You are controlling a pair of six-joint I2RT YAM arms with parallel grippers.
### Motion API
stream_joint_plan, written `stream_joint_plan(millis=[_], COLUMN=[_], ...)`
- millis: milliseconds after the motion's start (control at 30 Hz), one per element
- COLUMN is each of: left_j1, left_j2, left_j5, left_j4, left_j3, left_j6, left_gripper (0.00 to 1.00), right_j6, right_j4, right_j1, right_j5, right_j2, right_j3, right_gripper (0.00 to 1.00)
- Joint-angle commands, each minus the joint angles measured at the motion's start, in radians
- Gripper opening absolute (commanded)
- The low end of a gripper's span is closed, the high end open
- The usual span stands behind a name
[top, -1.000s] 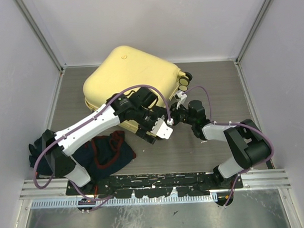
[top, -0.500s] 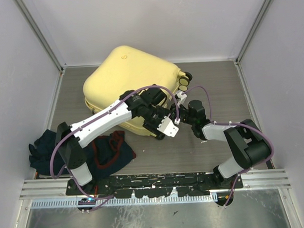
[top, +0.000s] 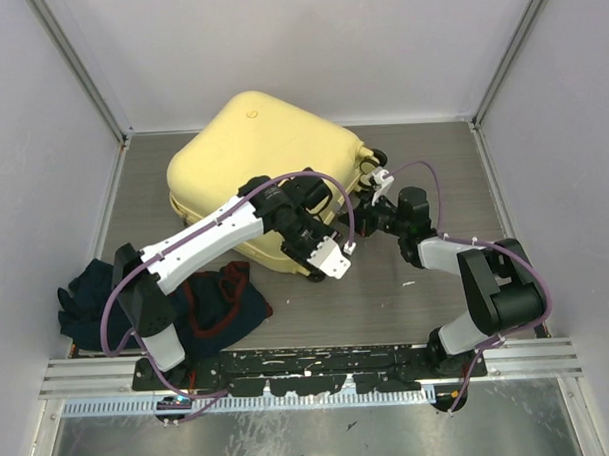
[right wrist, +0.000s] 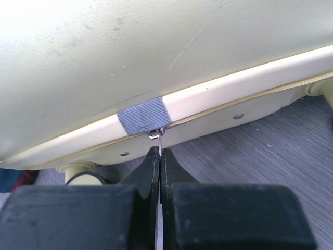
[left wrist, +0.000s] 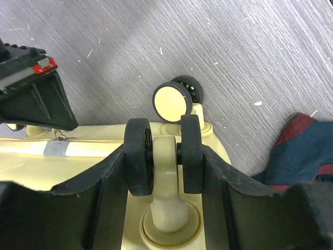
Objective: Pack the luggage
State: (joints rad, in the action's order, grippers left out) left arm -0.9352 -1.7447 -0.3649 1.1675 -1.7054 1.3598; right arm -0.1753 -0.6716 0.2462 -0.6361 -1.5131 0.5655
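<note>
The luggage [top: 262, 154] is a pale yellow hard-shell suitcase lying closed on the table, also visible in the right wrist view [right wrist: 130, 57]. My left gripper [top: 326, 255] is at its near right corner. In the left wrist view, the left gripper [left wrist: 165, 162] has its fingers pressed on both sides of a black twin wheel [left wrist: 139, 156]. My right gripper [top: 368, 216] is at the suitcase's right side. The right gripper [right wrist: 159, 154] is shut on the thin metal zipper pull [right wrist: 161, 139], just below a grey tape patch [right wrist: 143, 115] on the zip line.
A dark blue garment with red trim [top: 215, 299] lies at the near left, and its corner shows in the left wrist view [left wrist: 304, 151]. A dark teal cloth [top: 82, 296] lies left of it. A second wheel [left wrist: 174, 98] sticks out beyond the gripped one. Grey walls enclose the table.
My left gripper has swung in onto the corner wheel and closed around it. The right gripper, still shut, has slid toward the back right along the suitcase's side.
</note>
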Motion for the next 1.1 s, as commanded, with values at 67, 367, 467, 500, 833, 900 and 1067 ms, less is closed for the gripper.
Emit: stream_joint_plan(millis=[67,367,467,500,833,900,1067], left_j1=[-0.009,-0.009,-0.008,-0.009,-0.01,-0.011,-0.01], left_j2=[0.057,0.108,0.14,0.152,0.252,0.264,0.312], left_j5=[-0.034,-0.037,-0.035,-0.03,-0.022,-0.014,0.026], left_j4=[0.249,0.325,0.355,0.362,0.451,0.473,0.504], left_j3=[-0.001,0.055,0.104,0.123,0.251,0.269,0.339], left_j6=[0.061,0.08,0.105,0.114,0.184,0.199,0.249], left_gripper=[0.0,0.0,0.0,0.0,0.0,0.0,0.0], right_j6=[0.138,0.156,0.157,0.158,0.213,0.228,0.308], right_j4=[-0.084,-0.116,-0.123,-0.126,-0.084,-0.071,0.008], right_j1=[-0.133,-0.262,-0.302,-0.317,-0.505,-0.529,-0.546], right_j5=[0.056,0.043,0.048,0.05,-0.112,-0.164,-0.307], right_j2=[0.041,0.032,0.034,0.038,0.066,0.054,0.019], right_j3=[0.059,0.049,0.046,0.042,0.048,0.069,0.138], right_gripper=[0.0,0.01,0.01,0.01,0.01,0.01,0.0])
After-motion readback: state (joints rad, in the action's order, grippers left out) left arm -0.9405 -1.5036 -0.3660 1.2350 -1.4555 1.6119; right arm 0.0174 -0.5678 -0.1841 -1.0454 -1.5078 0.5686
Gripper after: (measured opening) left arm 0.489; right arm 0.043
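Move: The right hand pinches the zip pull on the suitcase's wheel side; the far upper wheel lies about 9 cm ahead, 6 cm to its right and 6 cm higher, the near upper wheel some 7 cm back, 5 cm left and 6 cm higher. The left hand already grips that near wheel; from it the dark sweater lies about 27 cm left, 3 cm back and 17 cm below, the far upper wheel 15 cm ahead, 12 cm right, level in height. Right hand draws the zip pull 11 cm right to the far wheels; left drags the near wheel back-left. ##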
